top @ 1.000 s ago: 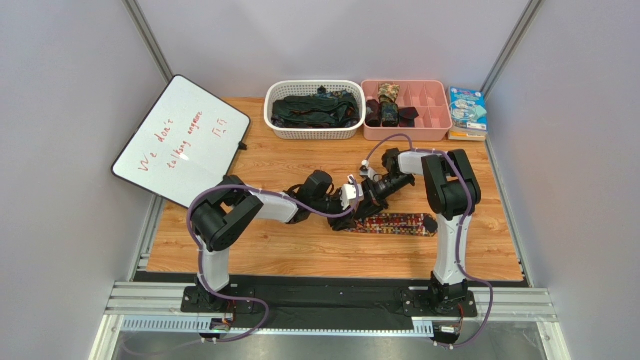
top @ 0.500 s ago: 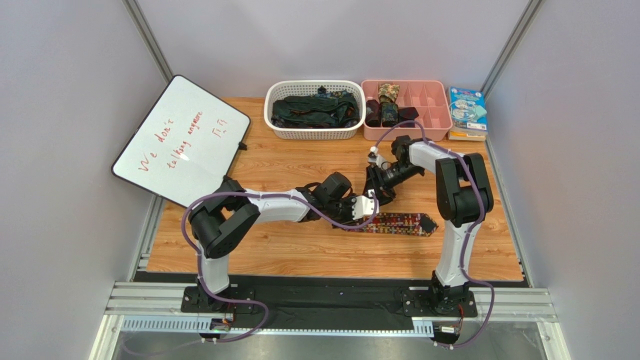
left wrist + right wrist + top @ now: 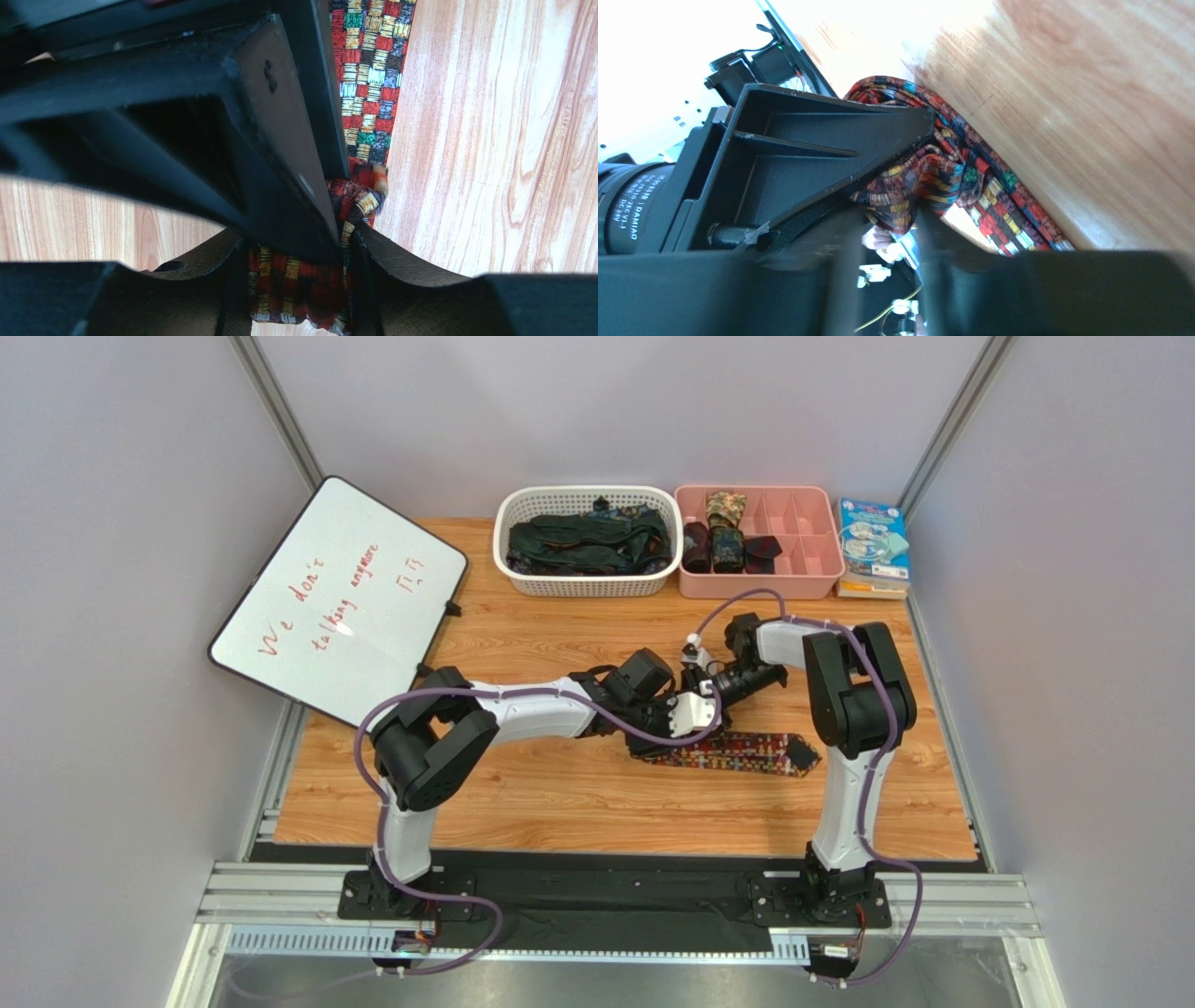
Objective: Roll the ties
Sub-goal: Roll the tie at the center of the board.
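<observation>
A tie (image 3: 751, 752) with a red-orange-yellow-green check lies flat on the wooden table, its left end rolled into a small coil (image 3: 302, 287). In the left wrist view my left gripper (image 3: 302, 280) is partly open around that coil, the fabric filling the gap between its fingers. My right gripper (image 3: 697, 689) meets it from the far side, one black finger (image 3: 281, 175) lying over the coil. In the right wrist view the right gripper (image 3: 889, 224) is blurred, its fingers stand apart, and a fold of the tie (image 3: 906, 189) hangs at their tips. Whether they pinch it is unclear.
A white basket (image 3: 586, 585) of dark ties stands at the back. Beside it is a pink divided tray (image 3: 828, 567) holding rolled ties (image 3: 723, 532). A whiteboard (image 3: 337, 602) leans at the left. Books (image 3: 873, 539) lie at the back right.
My left gripper has turned, its fingers staying nearly in place. The right gripper opened from shut and shifted slightly. The tie's free length has stayed in place.
</observation>
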`<state>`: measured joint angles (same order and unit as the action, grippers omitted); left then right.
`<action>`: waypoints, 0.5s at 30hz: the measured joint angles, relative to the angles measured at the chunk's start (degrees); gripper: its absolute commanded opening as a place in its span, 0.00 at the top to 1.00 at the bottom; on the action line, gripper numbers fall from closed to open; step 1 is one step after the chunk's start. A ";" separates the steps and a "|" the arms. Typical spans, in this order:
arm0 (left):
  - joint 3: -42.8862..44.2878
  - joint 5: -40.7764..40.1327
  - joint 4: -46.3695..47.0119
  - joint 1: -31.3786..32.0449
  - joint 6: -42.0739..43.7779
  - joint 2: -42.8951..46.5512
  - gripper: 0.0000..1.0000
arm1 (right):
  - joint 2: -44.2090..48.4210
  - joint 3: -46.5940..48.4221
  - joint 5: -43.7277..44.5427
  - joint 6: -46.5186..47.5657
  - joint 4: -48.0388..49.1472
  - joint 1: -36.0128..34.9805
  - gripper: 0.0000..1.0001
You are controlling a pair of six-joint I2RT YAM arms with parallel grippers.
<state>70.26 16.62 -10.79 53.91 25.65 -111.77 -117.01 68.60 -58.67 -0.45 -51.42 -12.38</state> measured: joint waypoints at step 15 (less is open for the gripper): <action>-9.25 4.48 -0.90 -4.83 -7.80 19.10 0.01 | -2.08 -0.70 2.23 -0.31 -1.05 0.52 1.00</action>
<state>61.01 21.10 -11.68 49.08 17.85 -92.66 -119.09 67.90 -56.45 -0.75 -52.47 -11.86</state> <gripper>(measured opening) 0.993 0.014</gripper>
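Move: The rolled end of the tie sits right at the left hand's fingertips, between its half-open fingers, about level with them. From the right hand the roll's middle is some 3 cm to the left, 1 cm back and 2 cm lower. The flat, still unrolled strip centres about 11 cm to the right of the right hand and 2 cm back, 4 cm lower, and its dark tip is about 16 cm to the right and 2 cm back. The right fingers shut fully, pinching a fold of cloth on the roll's right side, and keep it while the hand eases down about 1.5 cm towards the board, drifting slightly right and back. Meanwhile the left fingers, half open around the roll, spread wide and let go of the tie; that hand backs off some 4 cm to the left, then lifts about 8 cm clear. ##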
